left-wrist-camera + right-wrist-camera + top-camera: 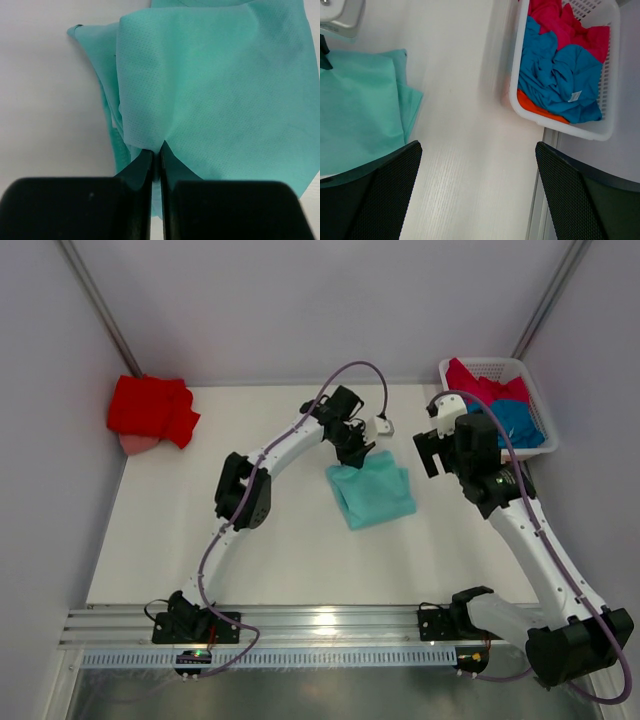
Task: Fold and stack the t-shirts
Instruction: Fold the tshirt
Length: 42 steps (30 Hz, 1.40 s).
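A mint-teal t-shirt (372,495) (215,85) (355,115) lies partly folded in the middle of the table. My left gripper (360,452) (156,150) is shut on a fold at its far edge, with cloth pinched between the jaws. A bright red t-shirt (150,410) lies bunched at the far left corner. A blue t-shirt (520,422) (560,75) and a crimson-pink one (480,382) (570,25) sit crumpled in the basket. My right gripper (432,436) (477,150) hangs open over bare table between the teal shirt and the basket, holding nothing.
The white slatted basket (484,362) (570,127) stands at the far right corner, with orange cloth (540,112) under the blue shirt. My left gripper's white wrist camera is just beyond the teal shirt. Something pink (137,444) shows under the red shirt.
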{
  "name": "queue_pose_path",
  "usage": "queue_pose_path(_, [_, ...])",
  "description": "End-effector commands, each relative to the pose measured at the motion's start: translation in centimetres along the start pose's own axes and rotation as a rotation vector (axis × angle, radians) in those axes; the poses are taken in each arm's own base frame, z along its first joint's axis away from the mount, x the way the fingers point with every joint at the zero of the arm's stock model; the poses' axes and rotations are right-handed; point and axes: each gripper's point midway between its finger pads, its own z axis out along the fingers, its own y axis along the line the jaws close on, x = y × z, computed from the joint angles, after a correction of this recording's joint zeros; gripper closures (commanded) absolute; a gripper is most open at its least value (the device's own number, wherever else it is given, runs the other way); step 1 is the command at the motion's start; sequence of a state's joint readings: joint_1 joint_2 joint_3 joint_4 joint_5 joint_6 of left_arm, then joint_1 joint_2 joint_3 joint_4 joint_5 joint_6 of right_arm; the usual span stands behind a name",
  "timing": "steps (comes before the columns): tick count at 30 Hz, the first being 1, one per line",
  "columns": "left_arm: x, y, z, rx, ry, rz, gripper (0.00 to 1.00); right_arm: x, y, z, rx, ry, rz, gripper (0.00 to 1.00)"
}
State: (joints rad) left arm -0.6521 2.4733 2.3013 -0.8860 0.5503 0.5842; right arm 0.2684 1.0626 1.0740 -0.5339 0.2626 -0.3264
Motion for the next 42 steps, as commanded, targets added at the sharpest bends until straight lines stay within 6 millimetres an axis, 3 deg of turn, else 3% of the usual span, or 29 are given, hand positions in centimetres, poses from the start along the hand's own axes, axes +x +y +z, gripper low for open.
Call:
queue_pose_path(1, [-0.5, 0.4, 0.3, -0.004, -0.025, 0.011, 0.90, -1.9, 0.4, -1.0, -0.060, -0.046, 0.013, 0.01])
queue_pose_path(3, [-0.4, 0.8, 0.5, -0.027, -0.018, -0.005, 0.74, -2.0, 0.7, -1.1, -0.080, -0.048, 0.005, 0.00])
queue_pose_path(4, [-0.2, 1.0, 0.6, -0.031, -0.017, -0.014, 0.61, -2.0, 0.8, -1.1, -0.085, -0.044, 0.006, 0.01])
queue_pose_path(8, [-0.1, 1.0, 0.7, -0.033, -0.013, -0.020, 0.49, -2.0, 1.0, -1.2, -0.098, -0.042, 0.003, 0.01])
queue_pose_path(10, [-0.2, 1.2, 0.6, -0.051, -0.010, -0.027, 0.25, -1.9, 1.1, -1.2, -0.106, -0.039, 0.000, 0.01])
queue_pose_path(16, [-1.3, 4.0, -0.8, -0.223, -0.025, -0.087, 0.20, -1.6, 1.5, -1.0, -0.116, -0.047, 0.001, 0.01])
queue_pose_path(19, [-2.5, 4.3, -2.0, -0.264, -0.052, -0.115, 0.19, -1.6, 2.0, -0.4, -0.129, -0.068, 0.005, 0.01])
queue_pose_path(25, [-4.2, 4.3, -5.5, -0.353, -0.076, -0.138, 0.14, -0.8, 5.4, 0.3, -0.296, -0.079, -0.021, 0.00])
queue_pose_path(30, [-6.4, 1.8, -9.5, -0.334, -0.132, -0.150, 0.13, -0.6, 8.0, 1.1, -0.423, -0.080, -0.028, 0.01])
queue_pose_path(35, [-6.8, -0.8, -12.3, -0.299, -0.136, -0.197, 0.13, -1.2, 9.2, 1.5, -0.489, -0.076, 0.004, 0.01])
queue_pose_path(42, [-7.2, -9.3, -14.2, 0.022, -0.165, -0.188, 0.12, -0.4, 13.3, 2.6, -0.701, -0.033, 0.011, 0.00])
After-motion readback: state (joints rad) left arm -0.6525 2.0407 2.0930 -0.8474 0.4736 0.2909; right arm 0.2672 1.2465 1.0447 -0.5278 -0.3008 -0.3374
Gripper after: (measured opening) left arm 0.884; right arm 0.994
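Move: The t-shirt, folded into a compact square, has its middle about 7 cm back and 3 cm to the right of the left hand and a centimetre or so below it; the left fingertips are shut on its far edge. From the open right hand that middle lies some 18 cm to the left, only about 2 cm ahead and 20 cm down. The clothes basket stands about 20 cm ahead, 13 cm to the right and 16 cm below the right hand. The t-shirt's far edge is let go by the left fingers, which open wide while sinking a touch and easing about 3 cm forward, turning counter-clockwise; the left hand then rises steeply, about 16 cm, drawing back and slightly left as it climbs. The right hand, fingers still wide open, swings left and down towards the shirt, turning counter-clockwise and tipping down, without reaching it. ##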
